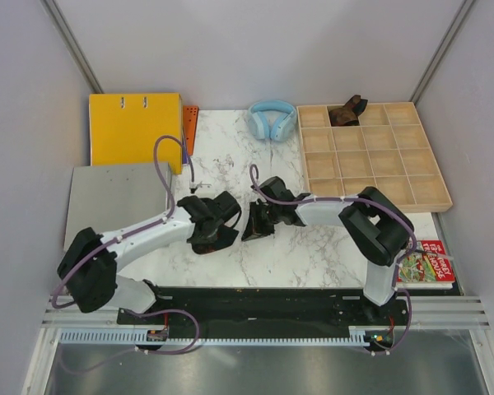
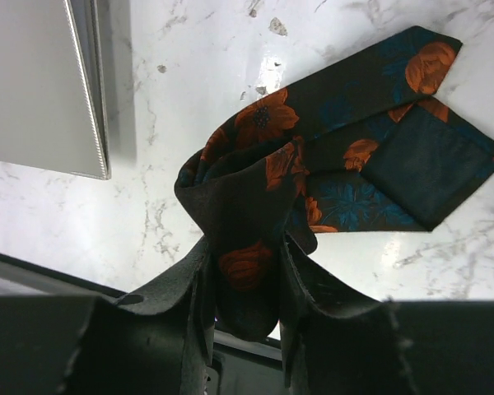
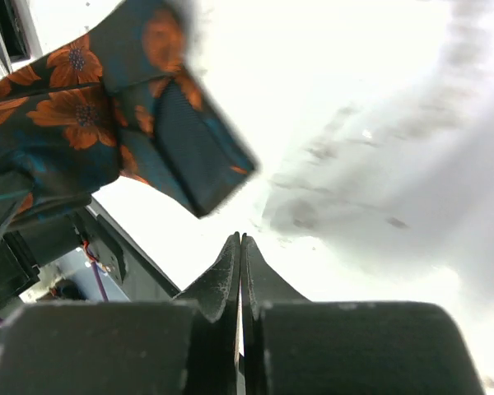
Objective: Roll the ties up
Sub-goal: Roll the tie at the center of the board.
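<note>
A black tie with orange flowers lies folded on the marble table. Its wide pointed end is flat on the right. A bunched loop of it rises between the fingers of my left gripper, which is shut on it. My right gripper is just right of the tie, jaws pressed together with nothing between them. In the top view the two grippers meet at the table's middle. A dark brown rolled tie sits in a back cell of the wooden tray.
A grey board lies at the left, with a yellow binder behind it. Light-blue headphones rest at the back centre. A red book lies at the front right, beside the right arm's base.
</note>
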`<action>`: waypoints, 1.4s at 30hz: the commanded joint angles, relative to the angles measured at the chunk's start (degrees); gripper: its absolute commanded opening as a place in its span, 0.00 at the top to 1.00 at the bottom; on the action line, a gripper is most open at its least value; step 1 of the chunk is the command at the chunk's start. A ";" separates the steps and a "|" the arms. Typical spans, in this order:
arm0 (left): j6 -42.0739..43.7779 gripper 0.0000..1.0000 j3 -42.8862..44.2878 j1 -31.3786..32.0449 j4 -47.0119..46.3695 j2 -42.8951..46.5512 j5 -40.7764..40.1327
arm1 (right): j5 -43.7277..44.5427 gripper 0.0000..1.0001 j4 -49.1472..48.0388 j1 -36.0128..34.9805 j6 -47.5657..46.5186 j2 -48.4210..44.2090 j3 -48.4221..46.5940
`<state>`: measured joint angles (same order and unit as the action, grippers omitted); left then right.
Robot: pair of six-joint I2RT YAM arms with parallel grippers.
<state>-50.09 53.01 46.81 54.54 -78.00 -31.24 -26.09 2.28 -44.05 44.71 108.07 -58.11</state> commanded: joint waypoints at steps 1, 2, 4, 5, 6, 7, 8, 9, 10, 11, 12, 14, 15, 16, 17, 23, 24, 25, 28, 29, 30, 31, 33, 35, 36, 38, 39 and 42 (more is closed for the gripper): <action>1.74 0.69 4.98 1.88 7.68 -7.93 -6.37 | 0.69 0.99 0.18 1.86 -1.90 -5.14 2.90; 1.92 0.69 5.60 2.49 8.20 -9.27 -6.55 | 0.60 0.99 0.26 2.21 -2.25 -5.59 3.26; 2.10 0.68 7.27 3.29 9.43 -12.25 -6.72 | 0.42 0.99 0.35 3.27 -2.43 -6.90 4.49; 1.49 0.68 7.97 4.16 10.31 -15.05 -8.03 | 0.34 0.99 0.44 3.62 -2.69 -7.34 5.02; 0.96 0.68 8.68 4.60 11.19 -16.30 -8.65 | 0.16 0.99 0.53 4.41 -2.96 -8.22 5.98; 0.08 0.68 10.25 5.48 13.20 -17.44 -9.18 | 0.07 0.99 0.62 4.85 -2.96 -8.58 6.42; -0.36 0.68 11.14 5.92 14.09 -19.80 -10.32 | -0.02 0.99 0.62 5.29 -3.13 -9.10 6.95; -0.63 0.68 12.02 6.36 15.14 -20.96 -10.76 | -0.02 0.98 0.62 6.08 -3.22 -9.89 7.91; -1.24 0.68 13.94 7.15 16.72 -22.27 -11.20 | -0.19 0.98 0.79 6.52 -3.22 -10.42 8.27; -1.50 0.68 14.83 7.51 17.61 -24.29 -11.90 | -0.19 0.98 0.88 6.96 -3.31 -10.86 8.62; -1.59 0.68 16.75 7.94 18.31 -25.61 -12.08 | -0.28 0.98 1.05 7.57 -3.57 -11.82 9.23; -2.21 0.68 18.87 9.00 20.60 -27.73 -12.88 | -0.19 0.98 1.49 8.28 -3.93 -12.71 9.76; -2.30 0.68 20.88 9.35 21.21 -30.00 -13.05 | -0.19 0.98 2.02 8.98 -4.28 -13.41 10.03; -2.73 0.67 21.86 9.70 22.09 -31.07 -13.23 | -0.19 0.98 2.28 9.16 -4.54 -13.76 10.29; -3.17 0.67 22.74 10.40 23.40 -32.21 -13.58 | -0.28 0.98 2.55 9.51 -4.80 -14.11 10.47; -3.27 0.56 27.49 11.99 24.29 -39.07 -11.74 | -0.19 0.96 3.96 11.97 -5.77 -17.10 12.49; -3.18 0.49 28.62 12.17 24.12 -39.68 -11.56 | -0.19 0.96 4.13 12.58 -5.86 -17.71 12.84; -2.92 0.45 29.07 12.52 24.03 -40.73 -11.47 | -0.11 0.96 4.39 12.85 -6.03 -17.98 12.93; -1.60 0.35 30.57 12.61 22.81 -41.80 -10.94 | -0.11 0.96 5.54 13.55 -6.47 -19.30 13.11; -1.16 0.33 30.83 12.61 22.45 -42.06 -10.51 | 0.16 0.96 5.80 13.55 -6.56 -19.65 13.19; -0.37 0.28 31.18 12.61 21.58 -42.15 -10.33 | 0.25 0.96 6.50 13.73 -6.65 -20.35 13.11; 0.07 0.27 31.27 12.61 21.13 -42.15 -9.89 | 0.33 0.96 6.94 13.82 -6.83 -20.70 13.19; 1.21 0.24 32.23 12.61 20.61 -41.98 -9.45 | 0.68 0.96 7.90 13.99 -6.92 -21.67 13.02; 2.09 0.23 33.20 12.61 19.90 -41.36 -8.57 | 1.38 0.96 8.52 14.08 -7.09 -22.81 12.85; 2.97 0.22 34.34 12.61 19.81 -41.10 -8.22 | 1.65 0.96 9.31 14.34 -7.09 -23.17 12.76; 4.03 0.20 35.40 12.52 18.41 -39.35 -6.29 | 3.05 0.95 10.63 14.43 -7.35 -23.96 12.23; 5.07 0.19 35.40 12.52 17.45 -38.73 -5.41 | 3.58 0.95 10.98 14.43 -7.35 -24.22 12.05; 6.57 0.18 34.27 12.43 12.88 -34.96 -0.85 | 5.16 0.95 12.48 14.52 -7.27 -24.84 11.88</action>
<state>-47.13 85.62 59.22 75.02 -118.93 -36.80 -22.00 12.14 -28.86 38.00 85.52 -45.01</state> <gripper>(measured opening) 0.812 0.050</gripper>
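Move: My left fingers already pinch the rolled part of the tie off the board. Its flat tip end, towards which the roll goes, lies about 8 cm to the right, 3 cm ahead and 6 cm below. The gray case is centred some 22 cm to the left, 9 cm ahead and 5 cm lower. From my empty right hand that tip end is about 5 cm left, level fore and aft, with the wooden tray's middle roughly 34 cm right and 22 cm ahead. I bring the pinched roll down, then to the right over the tie's flat tip end, swinging my left wrist some 30 degrees so its left side rises and my fingers point more to the left. Partway along, my left fingers open wide and let go while that hand goes on right and lower, about 8 cm right in all. Still shut and empty, my right hand clears out of the way, about 12 cm right and rising a little. ##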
